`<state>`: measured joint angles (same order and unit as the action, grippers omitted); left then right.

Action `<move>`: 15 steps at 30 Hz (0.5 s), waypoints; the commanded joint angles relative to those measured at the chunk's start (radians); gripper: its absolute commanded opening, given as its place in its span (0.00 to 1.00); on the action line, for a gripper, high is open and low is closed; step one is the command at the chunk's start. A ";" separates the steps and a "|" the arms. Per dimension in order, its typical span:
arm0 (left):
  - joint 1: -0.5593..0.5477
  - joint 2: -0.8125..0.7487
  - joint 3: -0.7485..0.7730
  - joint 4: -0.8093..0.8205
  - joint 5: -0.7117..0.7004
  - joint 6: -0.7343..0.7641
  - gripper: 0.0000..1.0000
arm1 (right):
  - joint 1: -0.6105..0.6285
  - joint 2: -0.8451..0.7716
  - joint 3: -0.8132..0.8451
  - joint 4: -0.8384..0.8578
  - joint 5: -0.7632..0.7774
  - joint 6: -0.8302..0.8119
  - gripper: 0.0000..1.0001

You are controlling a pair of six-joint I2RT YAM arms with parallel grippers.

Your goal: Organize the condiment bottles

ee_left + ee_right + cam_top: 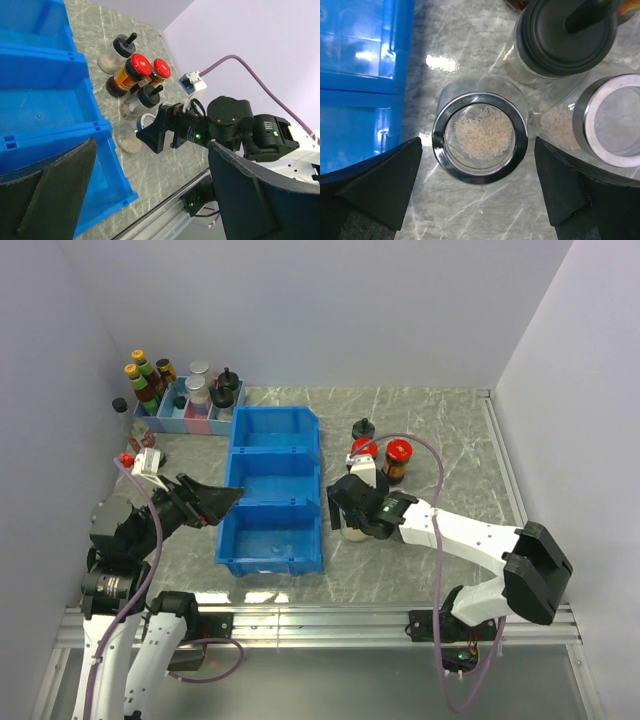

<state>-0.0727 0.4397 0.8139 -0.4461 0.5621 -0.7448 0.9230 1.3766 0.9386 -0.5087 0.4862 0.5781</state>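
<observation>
The condiment bottles stand grouped on the marble, right of a blue three-compartment bin point(272, 540). Two red-lidded dark jars point(138, 65) point(161, 67) and two black-capped shakers point(125, 45) point(150, 95) sit behind the glass jars. My right gripper point(478, 180) hangs open over a silver-lidded glass jar of rice point(480, 137), one finger on each side and neither touching it. A second silver-lidded jar point(615, 120) and a shaker point(565, 35) stand close beside it. My left gripper point(228, 505) is open and empty at the bin's left wall.
A pink-and-blue rack point(185, 420) of taller sauce bottles stands at the back left. A slim black-capped bottle point(122, 415) stands by the left wall. The metal rail point(300, 618) runs along the near edge. The right arm's cable point(440, 490) loops over the table.
</observation>
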 commanded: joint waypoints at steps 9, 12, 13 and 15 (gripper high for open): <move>-0.001 -0.032 -0.001 -0.006 -0.016 -0.004 0.99 | -0.042 -0.014 -0.006 0.098 -0.029 -0.009 0.80; -0.001 -0.035 -0.004 -0.006 -0.016 -0.007 0.99 | -0.050 -0.014 -0.012 0.105 -0.047 -0.012 0.76; 0.001 -0.035 -0.001 -0.009 -0.018 -0.007 0.99 | -0.050 -0.014 -0.012 0.105 -0.052 -0.012 0.76; -0.001 -0.036 0.002 -0.013 -0.021 -0.007 0.99 | -0.050 -0.013 -0.012 0.107 -0.058 -0.012 0.76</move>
<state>-0.0727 0.4198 0.8120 -0.4618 0.5514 -0.7460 0.8772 1.3884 0.9291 -0.4488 0.4450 0.5644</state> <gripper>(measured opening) 0.994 0.781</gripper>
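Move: The rice jar with the silver lid stands almost between the right hand's open fingers, its middle about 1 cm ahead and 4 cm below. The black-capped jar is some 8 cm ahead and 5 cm to the right, the other silver-lidded jar about 3 cm ahead and 8 cm to the right, and a red-lidded bottle roughly 14 cm ahead and 2 cm to the right. From the left hand the rice jar lies around 25 cm to the right, 7 cm ahead and 25 cm below. With its wide-open fingers already on either side of the rice jar's silver lid, the right hand finishes its descent by about half a centimetre, then eases forward roughly 1 cm while coming back up slightly. As it goes forward the fingers close by about a fifth of their opening until both tips meet the lid's rim and pinch it from left and right, the wrist hardly turning. ##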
